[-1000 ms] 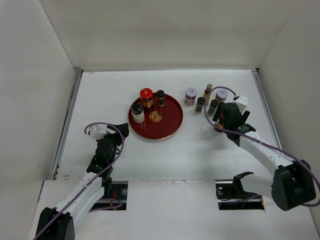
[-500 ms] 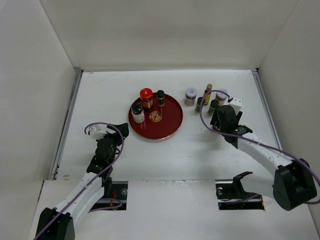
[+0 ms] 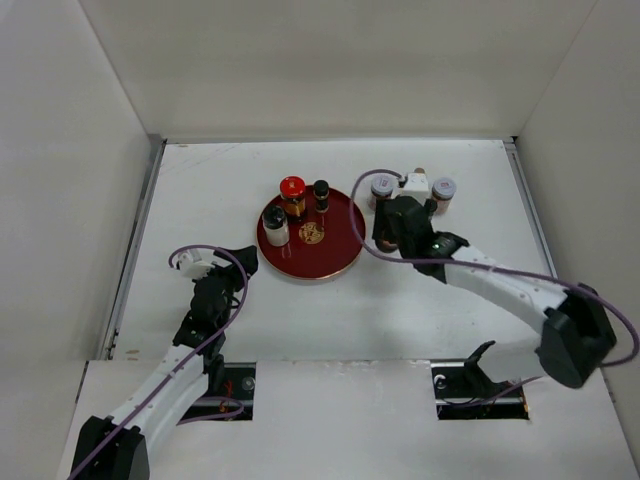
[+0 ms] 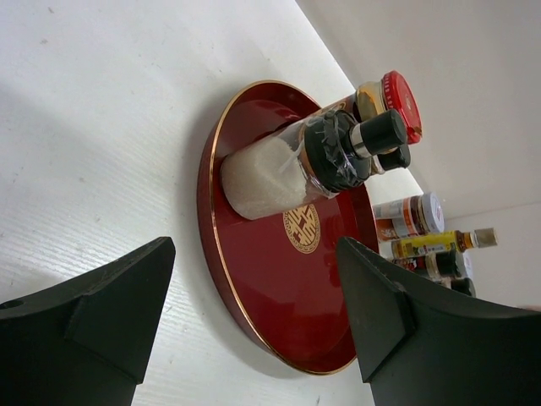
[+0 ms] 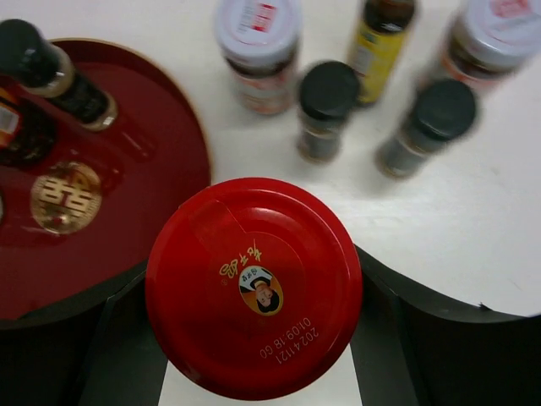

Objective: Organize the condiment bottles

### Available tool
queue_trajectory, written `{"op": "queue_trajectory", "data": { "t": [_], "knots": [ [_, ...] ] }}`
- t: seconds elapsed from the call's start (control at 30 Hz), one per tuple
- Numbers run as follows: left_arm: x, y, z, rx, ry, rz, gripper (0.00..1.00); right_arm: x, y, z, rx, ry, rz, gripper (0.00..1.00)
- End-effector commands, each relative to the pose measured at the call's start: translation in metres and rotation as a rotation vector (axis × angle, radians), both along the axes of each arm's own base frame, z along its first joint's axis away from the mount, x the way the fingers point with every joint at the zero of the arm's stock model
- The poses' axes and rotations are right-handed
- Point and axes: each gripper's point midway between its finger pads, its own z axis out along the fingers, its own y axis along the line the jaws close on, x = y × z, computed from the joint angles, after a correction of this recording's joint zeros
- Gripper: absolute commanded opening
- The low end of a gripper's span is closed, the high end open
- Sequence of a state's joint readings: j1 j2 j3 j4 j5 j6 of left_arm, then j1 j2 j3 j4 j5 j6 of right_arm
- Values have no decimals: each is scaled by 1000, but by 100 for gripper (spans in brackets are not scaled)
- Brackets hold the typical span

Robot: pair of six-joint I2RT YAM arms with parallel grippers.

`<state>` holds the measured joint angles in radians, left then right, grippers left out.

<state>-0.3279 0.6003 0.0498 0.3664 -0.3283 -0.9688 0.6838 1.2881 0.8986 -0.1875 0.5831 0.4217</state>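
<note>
My right gripper (image 5: 254, 296) is shut on a jar with a red lid (image 5: 254, 288), held above the table just right of the round red tray (image 5: 127, 245). In the top view that gripper (image 3: 388, 232) hides the jar. On the tray (image 3: 325, 258) stand another red-lidded amber jar (image 3: 292, 195), a dark black-capped bottle (image 3: 321, 193) and a white bottle (image 3: 275, 225). Behind the held jar stand two pale-lidded jars (image 5: 258, 42) (image 5: 490, 38), a slim yellow bottle (image 5: 380, 34) and two black-capped bottles (image 5: 328, 106) (image 5: 427, 123). My left gripper (image 3: 240, 262) is open, left of the tray.
The left wrist view looks between my open fingers (image 4: 363, 304) at the tray (image 4: 279, 313) and the white bottle (image 4: 270, 169) on it. White walls enclose the table at the back and on both sides.
My right arm has swung left, from the right of the bottle cluster to beside the tray's right rim. The left arm has not moved.
</note>
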Motion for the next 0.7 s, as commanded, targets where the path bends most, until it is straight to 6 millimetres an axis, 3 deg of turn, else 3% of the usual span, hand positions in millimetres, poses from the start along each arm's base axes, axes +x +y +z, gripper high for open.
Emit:
{"op": "queue_trajectory", "data": {
  "t": [0.0,0.17,0.33,0.47,0.57,0.67],
  "knots": [
    [-12,3,-33,24,32,-11,77,48,60,72,154,-210,62,57],
    [-12,1,-33,24,34,-19,77,86,117,65,127,-201,123,57],
    [-13,0,-34,24,35,-24,77,119,148,46,85,-184,133,57],
    [-13,0,-34,26,35,-24,77,134,160,32,72,-180,128,58],
    [-13,0,-32,23,28,-25,77,142,155,24,73,-176,93,60],
    [-13,0,-34,24,34,-25,77,144,149,19,70,-171,78,69]
  ]
}}
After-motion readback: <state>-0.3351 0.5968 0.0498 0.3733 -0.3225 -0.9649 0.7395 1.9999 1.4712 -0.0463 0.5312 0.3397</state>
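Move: The held red-lidded jar is bound for free space on the tray's right rear part, about 12 cm ahead of the right hand, 14 cm to its left and 13 cm below. Just beyond it stands the black-capped bottle, roughly 15 ahead and 18 left; the other red-lidded jar is some 14 ahead and 24 left. The pale-lidded jar, off the tray, stands 15 ahead and 2 left. From the left hand the free spot lies about 17 ahead, 22 right and 8 below. The red-lidded jar, still gripped by the right hand, is carried left about 14 cm and forward about 12 cm, off the bare table and over the tray's right rear part, towards the black-capped bottle. It sinks some 5 cm, mostly in the later half, and stays upright as the wrist turns slightly counter-clockwise; the fingers keep their hold. ##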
